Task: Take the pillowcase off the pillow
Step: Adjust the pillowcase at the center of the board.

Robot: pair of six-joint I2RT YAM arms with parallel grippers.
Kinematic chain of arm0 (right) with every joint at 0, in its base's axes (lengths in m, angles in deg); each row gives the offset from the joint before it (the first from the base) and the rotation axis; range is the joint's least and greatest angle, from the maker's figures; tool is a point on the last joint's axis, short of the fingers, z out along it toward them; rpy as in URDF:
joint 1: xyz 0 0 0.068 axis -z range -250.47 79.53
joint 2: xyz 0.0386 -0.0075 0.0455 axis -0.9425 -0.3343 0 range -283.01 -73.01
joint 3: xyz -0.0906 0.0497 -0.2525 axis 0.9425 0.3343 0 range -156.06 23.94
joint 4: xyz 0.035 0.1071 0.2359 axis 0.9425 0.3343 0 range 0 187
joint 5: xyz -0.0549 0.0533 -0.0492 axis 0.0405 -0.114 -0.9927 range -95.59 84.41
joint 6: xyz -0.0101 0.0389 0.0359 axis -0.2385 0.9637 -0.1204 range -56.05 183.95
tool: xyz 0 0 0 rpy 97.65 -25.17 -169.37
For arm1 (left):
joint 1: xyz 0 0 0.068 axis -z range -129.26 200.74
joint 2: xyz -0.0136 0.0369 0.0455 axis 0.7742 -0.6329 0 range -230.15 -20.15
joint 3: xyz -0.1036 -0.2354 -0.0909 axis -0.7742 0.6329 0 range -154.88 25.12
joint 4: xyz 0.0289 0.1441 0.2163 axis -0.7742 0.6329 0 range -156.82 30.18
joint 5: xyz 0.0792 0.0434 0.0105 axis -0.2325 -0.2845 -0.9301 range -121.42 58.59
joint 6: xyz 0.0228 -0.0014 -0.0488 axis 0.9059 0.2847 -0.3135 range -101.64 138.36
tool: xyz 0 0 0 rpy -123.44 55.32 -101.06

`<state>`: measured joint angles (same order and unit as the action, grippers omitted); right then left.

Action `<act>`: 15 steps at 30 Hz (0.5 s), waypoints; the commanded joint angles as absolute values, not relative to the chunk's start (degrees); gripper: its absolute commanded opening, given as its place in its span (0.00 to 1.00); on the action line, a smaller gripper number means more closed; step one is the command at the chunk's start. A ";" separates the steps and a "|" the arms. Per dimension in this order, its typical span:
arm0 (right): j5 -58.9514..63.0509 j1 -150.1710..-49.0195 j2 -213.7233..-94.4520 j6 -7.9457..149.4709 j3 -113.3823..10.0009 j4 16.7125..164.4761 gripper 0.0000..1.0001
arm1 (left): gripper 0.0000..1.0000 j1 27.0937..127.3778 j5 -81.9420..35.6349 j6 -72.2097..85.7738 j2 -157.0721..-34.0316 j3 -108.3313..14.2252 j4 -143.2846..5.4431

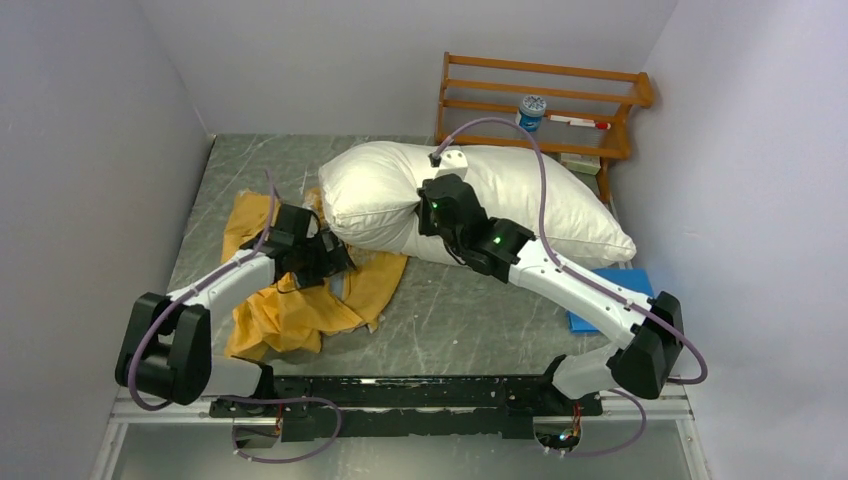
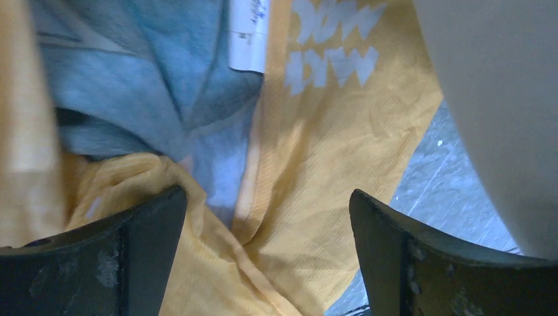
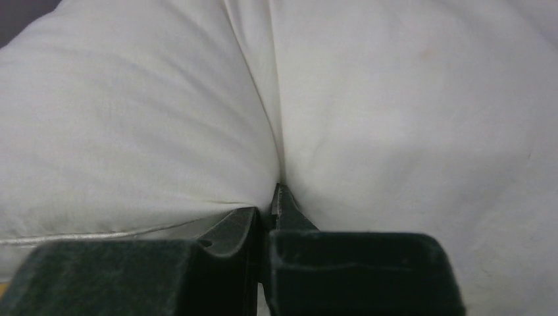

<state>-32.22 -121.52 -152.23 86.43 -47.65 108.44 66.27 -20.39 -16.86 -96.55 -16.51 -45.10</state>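
The plump white pillow [image 1: 540,215] lies bare across the back middle of the table. The pillowcase [image 1: 285,310] sits crumpled to its left, yellow-orange side up. In the left wrist view its yellow cloth with white lettering [image 2: 329,145] and its blue inner face lie just below the fingers. My left gripper [image 1: 335,255] hovers open over the pillowcase [image 2: 266,217], holding nothing, with the pillow [image 2: 500,99] at its right. My right gripper [image 1: 432,208] is shut on a pinched fold of the pillow's near side [image 3: 277,195]; white fabric [image 3: 408,112] bulges around both fingers.
A wooden rack [image 1: 545,100] stands at the back right with a grey-lidded blue jar [image 1: 532,108] and a marker [image 1: 578,122] on it. A flat blue pad [image 1: 612,290] lies under the right arm. Grey walls close in on both sides.
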 commanded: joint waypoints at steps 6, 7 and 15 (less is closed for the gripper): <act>-32.09 -117.09 -150.35 93.61 -49.63 109.91 0.00 | 0.77 79.43 -42.79 -26.15 -105.50 -16.24 -47.79; -32.13 -117.06 -150.39 93.79 -49.69 110.05 0.00 | 0.75 80.30 -44.32 -26.98 -108.14 -16.80 -46.55; -33.78 -116.43 -149.42 94.07 -49.69 111.17 0.00 | 0.20 83.96 -52.14 -33.55 -111.98 -14.86 -43.12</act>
<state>-29.43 -117.93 -151.88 92.37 -48.06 111.56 82.46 -47.03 -28.44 -108.79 -19.40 -46.98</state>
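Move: The pillowcase's loose hem, where the yellow and blue sides meet, lies about 5 cm below the open left fingers, some 2 cm to their right and 1 cm ahead. The crumpled heap of pillowcase is about 10 cm left, 4 cm back and 5 cm below; the pillow's held-up left end is roughly 8 cm right, 7 cm ahead and 12 cm above. From the right hand, gripping the pillow, that hem lies 16 cm left, 3 cm back and 25 cm down. Onto the pillowcase's hem the left hand sinks about 5 cm, easing some 2 cm to the right, and tilts about 20 degrees so the fingers point more steeply down; the wide-open fingers close more than halfway around the hem. The pillow stays pinched in the shut right fingers, held up clear of the case and drawn about 1.5 cm to the right. ##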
